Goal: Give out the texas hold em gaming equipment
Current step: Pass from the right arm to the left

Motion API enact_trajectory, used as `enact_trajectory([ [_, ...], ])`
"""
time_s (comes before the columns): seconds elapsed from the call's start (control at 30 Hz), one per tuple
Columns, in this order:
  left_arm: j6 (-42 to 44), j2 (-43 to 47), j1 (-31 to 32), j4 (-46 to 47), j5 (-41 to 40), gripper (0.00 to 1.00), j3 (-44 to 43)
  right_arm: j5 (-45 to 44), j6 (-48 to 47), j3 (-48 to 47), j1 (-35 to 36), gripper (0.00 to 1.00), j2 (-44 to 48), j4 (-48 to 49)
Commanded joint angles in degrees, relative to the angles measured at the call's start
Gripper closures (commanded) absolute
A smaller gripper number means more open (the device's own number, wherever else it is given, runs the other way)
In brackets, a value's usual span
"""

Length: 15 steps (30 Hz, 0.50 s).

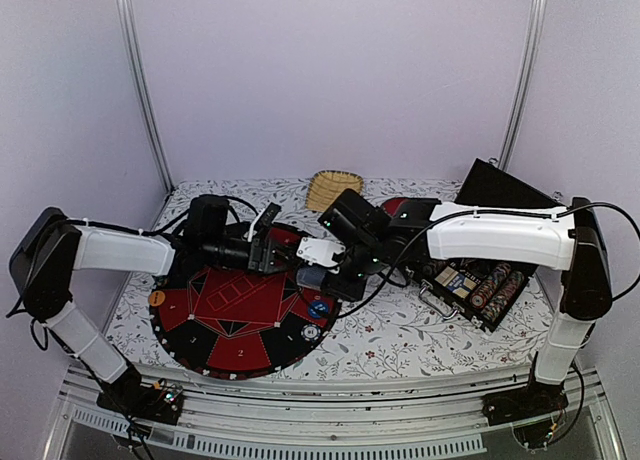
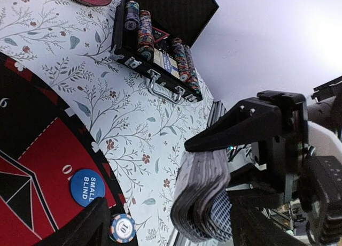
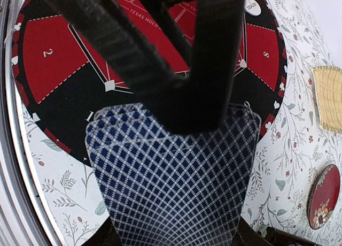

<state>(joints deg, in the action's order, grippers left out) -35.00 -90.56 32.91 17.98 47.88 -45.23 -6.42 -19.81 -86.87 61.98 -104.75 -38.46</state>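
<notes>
A thick deck of playing cards (image 3: pixel 171 176) with blue diamond backs is clamped between my right gripper's (image 3: pixel 173 236) fingers above the round red-and-black poker mat (image 1: pixel 240 325). In the left wrist view the deck (image 2: pixel 206 198) shows edge-on. It sits between my left gripper's (image 2: pixel 165 224) widely parted jaws, clear of the lower-left finger. A black left finger (image 3: pixel 197 96) lies across the deck's top card. On the mat lie a blue SMALL BLIND button (image 2: pixel 85 187), a striped "10" chip (image 2: pixel 122 227), a white button (image 3: pixel 253 6) and an orange button (image 1: pixel 157 297).
An open black case (image 1: pixel 478 285) with rows of chips stands at the right, its lid raised. A woven basket (image 1: pixel 333 188) lies at the back, and a round dark-red plate (image 3: pixel 323 198) near it. The floral tablecloth (image 2: pixel 133 123) surrounds the mat.
</notes>
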Motion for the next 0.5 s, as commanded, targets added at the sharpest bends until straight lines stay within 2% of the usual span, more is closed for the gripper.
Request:
enact_trajectory([
  [0.0, -1.59, -1.53, 1.23, 5.89, 2.68, 0.20, 1.12, 0.79, -1.51, -1.93, 0.25, 0.50, -0.91, 0.05],
  [0.2, -1.28, -3.74, 3.19, 6.05, 3.05, 0.21, -0.70, 0.07, -2.31, -3.29, 0.25, 0.51, -2.42, -0.56],
  [0.37, 1.33, -4.66, 3.53, 1.42, 1.02, 0.37, -1.70, -0.55, -2.52, -3.67, 0.25, 0.51, -2.33, -0.14],
  [0.47, 3.80, -4.88, 4.11, -1.47, -0.26, 0.50, -2.87, -0.73, -2.63, -4.28, 0.23, 0.51, -2.47, -0.13],
])
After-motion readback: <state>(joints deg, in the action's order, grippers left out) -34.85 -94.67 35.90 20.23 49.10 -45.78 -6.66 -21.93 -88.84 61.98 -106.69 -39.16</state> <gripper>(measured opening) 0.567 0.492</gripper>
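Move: Just ahead of the left fingertips, the deck of cards held by the right gripper has its middle about 5 cm to the right of the left hand, 2 cm back and 1 cm lower. From the right hand the deck's middle is some 3 cm left, 1 cm forward and 1 cm up. The small blind button lies nearly beneath the right hand, about 14 cm down and 1 cm left; the 10 chip is 5 cm nearer the base and 2 cm left of the button. Easing rightward, back and down by about 3 cm in all, the left hand brings its open fingers around the deck's free end, one over the card-back side and the other on the opposite side, then starts closing them partway. The right hand stays practically still and keeps its pinch on the deck's long edges. ##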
